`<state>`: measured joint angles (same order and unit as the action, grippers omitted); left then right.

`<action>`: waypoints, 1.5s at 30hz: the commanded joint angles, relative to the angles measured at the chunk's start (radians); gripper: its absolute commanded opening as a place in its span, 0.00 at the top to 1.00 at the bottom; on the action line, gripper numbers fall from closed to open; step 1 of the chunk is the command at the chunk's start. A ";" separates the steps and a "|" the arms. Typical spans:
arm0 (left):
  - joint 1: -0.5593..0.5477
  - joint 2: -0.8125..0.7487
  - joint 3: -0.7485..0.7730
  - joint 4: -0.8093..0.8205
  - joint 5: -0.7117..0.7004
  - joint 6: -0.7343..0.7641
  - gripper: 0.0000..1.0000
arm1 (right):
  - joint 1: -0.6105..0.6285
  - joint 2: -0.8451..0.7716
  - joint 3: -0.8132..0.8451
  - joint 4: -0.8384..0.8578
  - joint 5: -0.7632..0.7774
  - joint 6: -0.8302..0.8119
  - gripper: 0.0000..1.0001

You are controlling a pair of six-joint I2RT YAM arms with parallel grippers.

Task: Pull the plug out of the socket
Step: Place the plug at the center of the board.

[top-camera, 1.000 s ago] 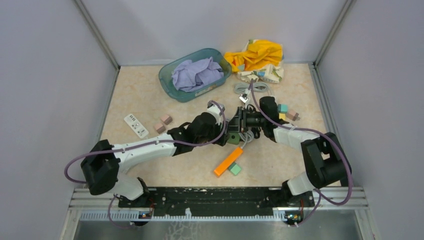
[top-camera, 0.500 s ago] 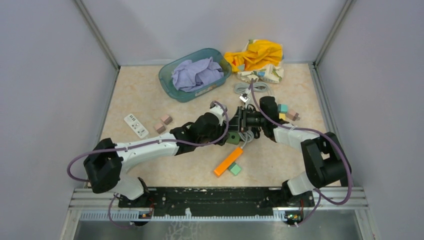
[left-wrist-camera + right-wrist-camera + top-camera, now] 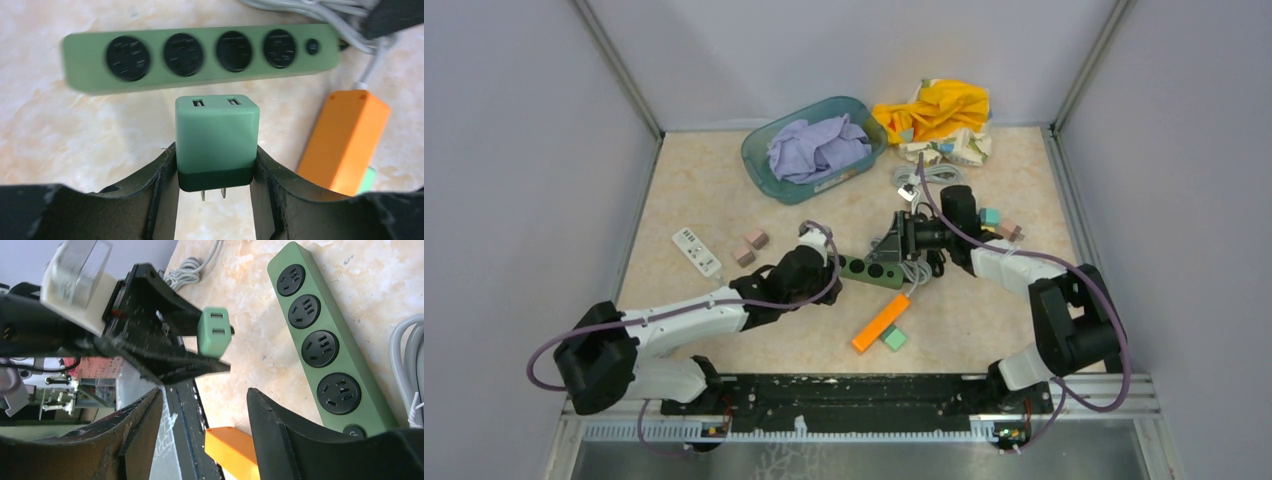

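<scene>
The green plug (image 3: 217, 135) is clamped between my left gripper's (image 3: 215, 156) fingers, its two metal prongs bare and pointing down toward the table. It hangs apart from the green socket strip (image 3: 207, 75), which lies flat on the table with all its outlets vacant. In the top view my left gripper (image 3: 824, 268) sits just left of the strip (image 3: 874, 271). My right gripper (image 3: 892, 248) hovers over the strip's right end. In the right wrist view the right gripper (image 3: 204, 400) is open and holds nothing, with the plug (image 3: 215, 331) and strip (image 3: 345, 352) ahead.
An orange block (image 3: 880, 322) and a small green block (image 3: 894, 339) lie just in front of the strip. Grey cable (image 3: 924, 178) coils behind it. A teal basket (image 3: 814, 148) with purple cloth, yellow cloth (image 3: 939, 108), a white power strip and pink cubes (image 3: 750, 246) stand around.
My left gripper closed on the plug and drew back to the left, pulling it out of the strip. The right gripper's jaws have opened.
</scene>
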<state>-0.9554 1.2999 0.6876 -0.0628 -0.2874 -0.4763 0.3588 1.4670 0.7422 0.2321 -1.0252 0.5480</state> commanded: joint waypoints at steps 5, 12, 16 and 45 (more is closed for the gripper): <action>0.202 -0.159 -0.142 -0.071 -0.040 -0.178 1.00 | -0.018 -0.061 0.063 -0.072 0.006 -0.122 0.36; 0.319 -0.210 -0.219 -0.092 -0.047 -0.231 1.00 | -0.033 -0.075 0.062 -0.080 0.013 -0.139 0.36; 0.388 -0.209 -0.252 -0.089 -0.037 -0.254 1.00 | -0.035 -0.079 0.060 -0.082 0.016 -0.146 0.36; 0.563 -0.125 -0.205 -0.195 -0.088 -0.345 0.00 | -0.058 -0.103 0.060 -0.094 0.022 -0.169 0.35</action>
<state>-0.4019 1.1976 0.4858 -0.1829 -0.3592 -0.7963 0.3099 1.4063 0.7547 0.1181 -1.0016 0.3992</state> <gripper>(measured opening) 0.967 0.647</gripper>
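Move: The left hand, already holding the green plug, is bound for a bare patch of table about 19 cm to its left, 4 cm ahead and 7 cm below. Just beyond that patch lie two pink plugs, some 9 cm ahead, 20 cm left and 13 cm ahead, 18 cm left of the hand; the white strip is about 10 cm ahead, 30 cm left. The green strip's middle sits 7 cm ahead, 2 cm right. From the right hand, the patch is roughly 28 cm left, 3 cm back and 13 cm below. Leftward and down, fast at first and then easing, the left hand carries the green plug about 19 cm away from the green strip towards the pink plugs, edging forward a little as well, while the wrist swings some 45 degrees counter-clockwise and tips slightly down. Low over the table it stops and spreads its fingers wide, letting go of the plug. The open, empty right hand eases about 2 cm to its right. ##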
